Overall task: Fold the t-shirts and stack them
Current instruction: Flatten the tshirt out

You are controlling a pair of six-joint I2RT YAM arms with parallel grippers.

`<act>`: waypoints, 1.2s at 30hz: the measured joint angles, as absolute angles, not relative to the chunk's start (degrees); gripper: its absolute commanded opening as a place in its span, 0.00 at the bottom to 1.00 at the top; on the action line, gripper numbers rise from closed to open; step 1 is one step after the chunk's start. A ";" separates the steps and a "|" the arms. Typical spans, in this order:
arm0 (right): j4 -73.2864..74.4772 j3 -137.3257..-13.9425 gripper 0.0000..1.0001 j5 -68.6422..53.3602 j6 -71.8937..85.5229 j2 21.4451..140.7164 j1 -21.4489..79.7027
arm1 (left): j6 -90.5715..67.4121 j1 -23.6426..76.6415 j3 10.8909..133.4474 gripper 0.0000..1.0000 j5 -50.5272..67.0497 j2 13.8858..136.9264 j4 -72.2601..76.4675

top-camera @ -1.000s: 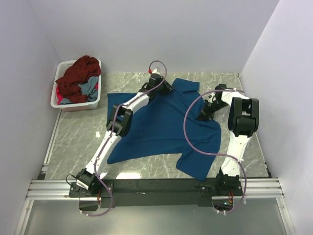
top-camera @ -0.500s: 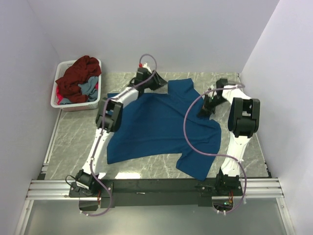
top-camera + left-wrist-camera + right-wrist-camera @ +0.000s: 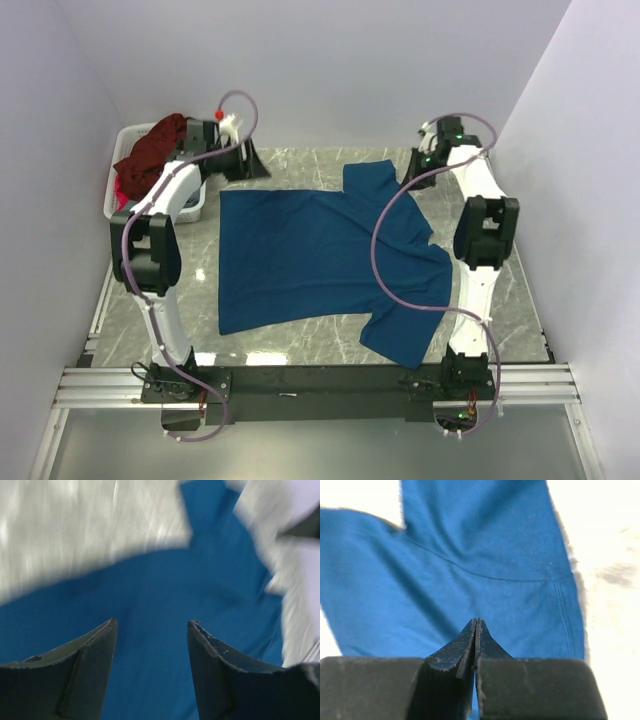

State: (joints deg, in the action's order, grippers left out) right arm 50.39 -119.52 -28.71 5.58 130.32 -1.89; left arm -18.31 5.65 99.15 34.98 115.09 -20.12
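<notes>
A deep blue t-shirt (image 3: 320, 255) lies spread flat on the marble table, one sleeve toward the back (image 3: 375, 180) and one toward the front right (image 3: 405, 335). My left gripper (image 3: 252, 163) hovers at the back left, past the shirt's far left corner, and stands open. In the left wrist view its jaws (image 3: 152, 622) are apart with only blue cloth (image 3: 150, 595) beneath them. My right gripper (image 3: 413, 172) is at the back right beside the far sleeve. In the right wrist view it is shut (image 3: 476, 621) with nothing between its fingers, above the blue cloth (image 3: 485, 545).
A white plastic basket (image 3: 125, 215) stands at the back left corner, with a dark maroon t-shirt (image 3: 150, 155) heaped in it; my left arm reaches across its right side. Walls close in on three sides. Bare marble (image 3: 150, 290) shows left of the shirt.
The left gripper let go of the shirt's far edge, opened and swung left toward the basket. The right gripper drew back to the far right corner. The shirt now lies flatter.
</notes>
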 measured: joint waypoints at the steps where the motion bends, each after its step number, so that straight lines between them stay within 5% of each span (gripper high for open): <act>1: 50.98 -120.36 0.03 -28.14 5.34 131.94 -1.34 | -15.75 5.26 96.31 0.62 35.03 113.65 -22.81; 8: 55.57 -120.92 0.02 -22.79 3.86 140.03 2.57 | -4.67 5.72 82.50 0.63 31.53 111.74 -34.09; 15: 57.21 -127.66 0.03 -16.47 2.61 142.54 1.78 | -0.58 5.39 81.03 0.64 28.91 111.83 -37.19; 27: 56.31 -133.91 0.00 -7.03 0.91 145.99 -3.16 | -0.19 4.67 88.31 0.67 24.84 119.59 -40.01; 36: 53.69 -138.08 0.10 -3.25 -1.58 148.29 -4.01 | -1.80 4.71 100.68 0.63 24.82 127.66 -41.45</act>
State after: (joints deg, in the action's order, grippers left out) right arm 53.69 -138.08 -3.25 -1.58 148.29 -4.01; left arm -1.80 4.71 100.68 24.82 127.66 -41.45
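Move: The left hand goes for the shirt's left side, about 11 cm back, 5 cm to its left and 16 cm below; the far-left corner is roughly 2 cm ahead and 11 cm left. The shut right hand hangs over the shirt's far shoulder, about 3 cm back, 2 cm left and 9 cm down; the far sleeve is some 9 cm ahead and 7 cm left. Left swings back-down onto the shirt, pushing it 7 cm forward; right drops, dragging some 14 cm right-forward. ##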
